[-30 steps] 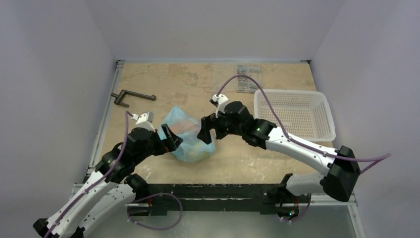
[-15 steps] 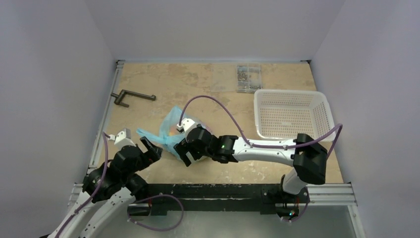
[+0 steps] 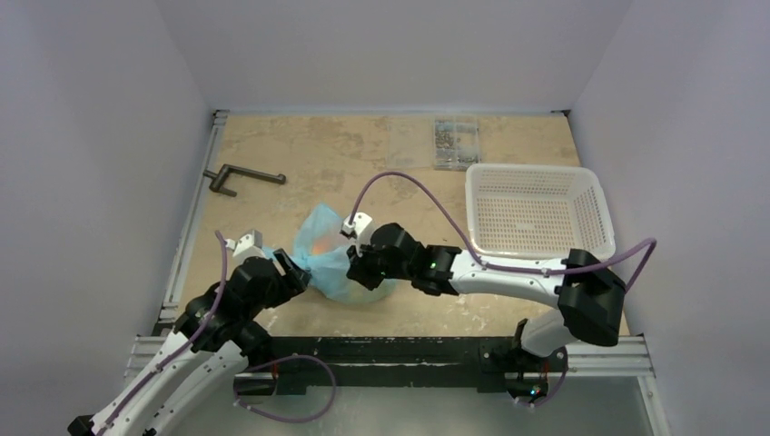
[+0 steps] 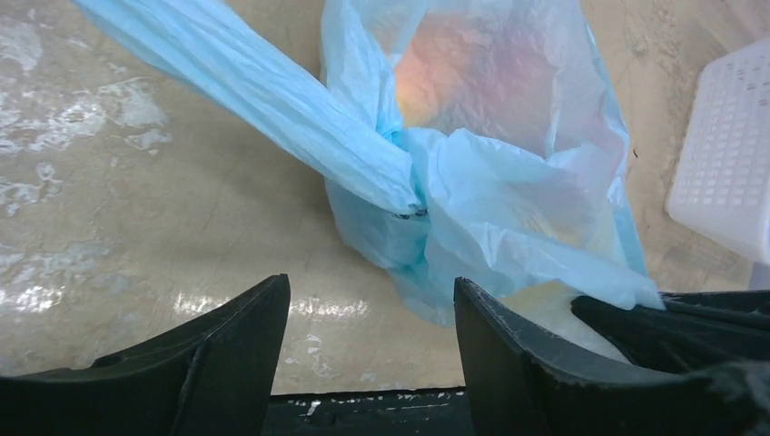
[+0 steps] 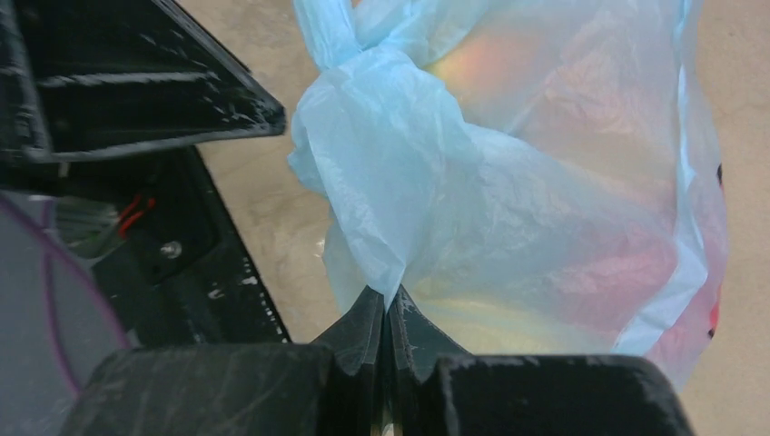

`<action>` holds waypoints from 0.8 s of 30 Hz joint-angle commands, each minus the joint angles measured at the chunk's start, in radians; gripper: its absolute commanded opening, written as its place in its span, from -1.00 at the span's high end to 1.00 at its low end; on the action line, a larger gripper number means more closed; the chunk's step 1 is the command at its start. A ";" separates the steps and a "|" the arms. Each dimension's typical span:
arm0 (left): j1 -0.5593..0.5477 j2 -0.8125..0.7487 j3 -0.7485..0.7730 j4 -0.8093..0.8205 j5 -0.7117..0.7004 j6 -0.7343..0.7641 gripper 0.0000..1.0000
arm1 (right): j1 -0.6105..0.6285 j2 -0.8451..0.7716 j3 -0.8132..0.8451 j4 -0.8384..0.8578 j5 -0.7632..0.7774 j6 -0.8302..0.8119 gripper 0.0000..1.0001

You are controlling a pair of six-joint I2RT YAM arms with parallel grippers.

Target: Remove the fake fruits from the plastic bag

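The light-blue plastic bag (image 3: 325, 238) lies crumpled in the middle of the table, its handles knotted. The fake fruits are inside it and show only as blurred colour through the film: a peach-orange glow (image 5: 490, 68), a red patch (image 5: 626, 263) and a yellow one (image 5: 495, 320). My right gripper (image 5: 385, 304) is shut on a fold of the bag's (image 5: 390, 182) lower side. My left gripper (image 4: 370, 289) stands open just in front of the bag (image 4: 508, 209), with only table between its fingers (image 4: 231, 341). From above, the left gripper (image 3: 289, 270) is at the bag's left and the right gripper (image 3: 356, 268) at its near right.
A white mesh basket (image 3: 536, 211) stands at the right; its corner (image 4: 726, 163) shows in the left wrist view. A dark metal handle (image 3: 243, 179) lies at the far left and a clear parts box (image 3: 454, 143) at the back. The table's black front rail (image 3: 381, 350) runs just in front of both grippers.
My right arm swung from the bag's right side to its near side and shut on a fold. My left arm pulled back, then came in again to the bag, jaws narrower.
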 commanded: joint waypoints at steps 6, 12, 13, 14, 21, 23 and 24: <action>-0.003 -0.051 -0.084 0.215 0.128 0.031 -0.15 | -0.221 -0.086 -0.046 0.154 -0.674 0.067 1.00; -0.004 -0.041 -0.094 0.240 0.134 0.035 -0.16 | -0.299 -0.098 -0.081 0.179 -0.761 0.086 1.00; -0.003 -0.024 -0.093 0.253 0.131 0.040 -0.16 | -0.307 -0.100 -0.081 0.173 -0.766 0.082 1.00; -0.003 -0.007 -0.086 0.254 0.123 0.048 -0.13 | -0.313 -0.101 -0.085 0.173 -0.767 0.082 1.00; -0.003 0.066 -0.074 0.287 0.164 0.057 0.15 | -0.327 -0.115 -0.099 0.182 -0.759 0.093 1.00; -0.004 0.064 -0.090 0.307 0.184 0.047 0.20 | -0.328 -0.115 -0.094 0.175 -0.746 0.094 1.00; -0.005 0.062 -0.095 0.316 0.189 0.045 0.26 | -0.328 -0.116 -0.092 0.169 -0.738 0.095 1.00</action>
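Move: The bag's knotted neck is what the left hand goes for, about 3 cm ahead of it, 2 cm to its right and 3 cm lower; an orange-red fruit shows through the film roughly 7 cm ahead, 6 cm right and 8 cm below that hand. From the right hand, already pinching a fold of the bag, the neck lies about 8 cm left, 2 cm ahead and 1 cm lower, with a yellow fruit some 3 cm back, 4 cm right and 8 cm below. Keeping its shut fingers on the fold, the right hand first lifts it about 4 cm, then draws it some 3 cm to the right, away from the left hand, while its wrist swings about 30 degrees so that the fingers point straight left and less steeply down. Meanwhile the left hand slides about 4 cm right and slightly forward to the knotted neck, turning a little clockwise, and its fingers narrow around the neck from well apart to under half open, not yet shut. ##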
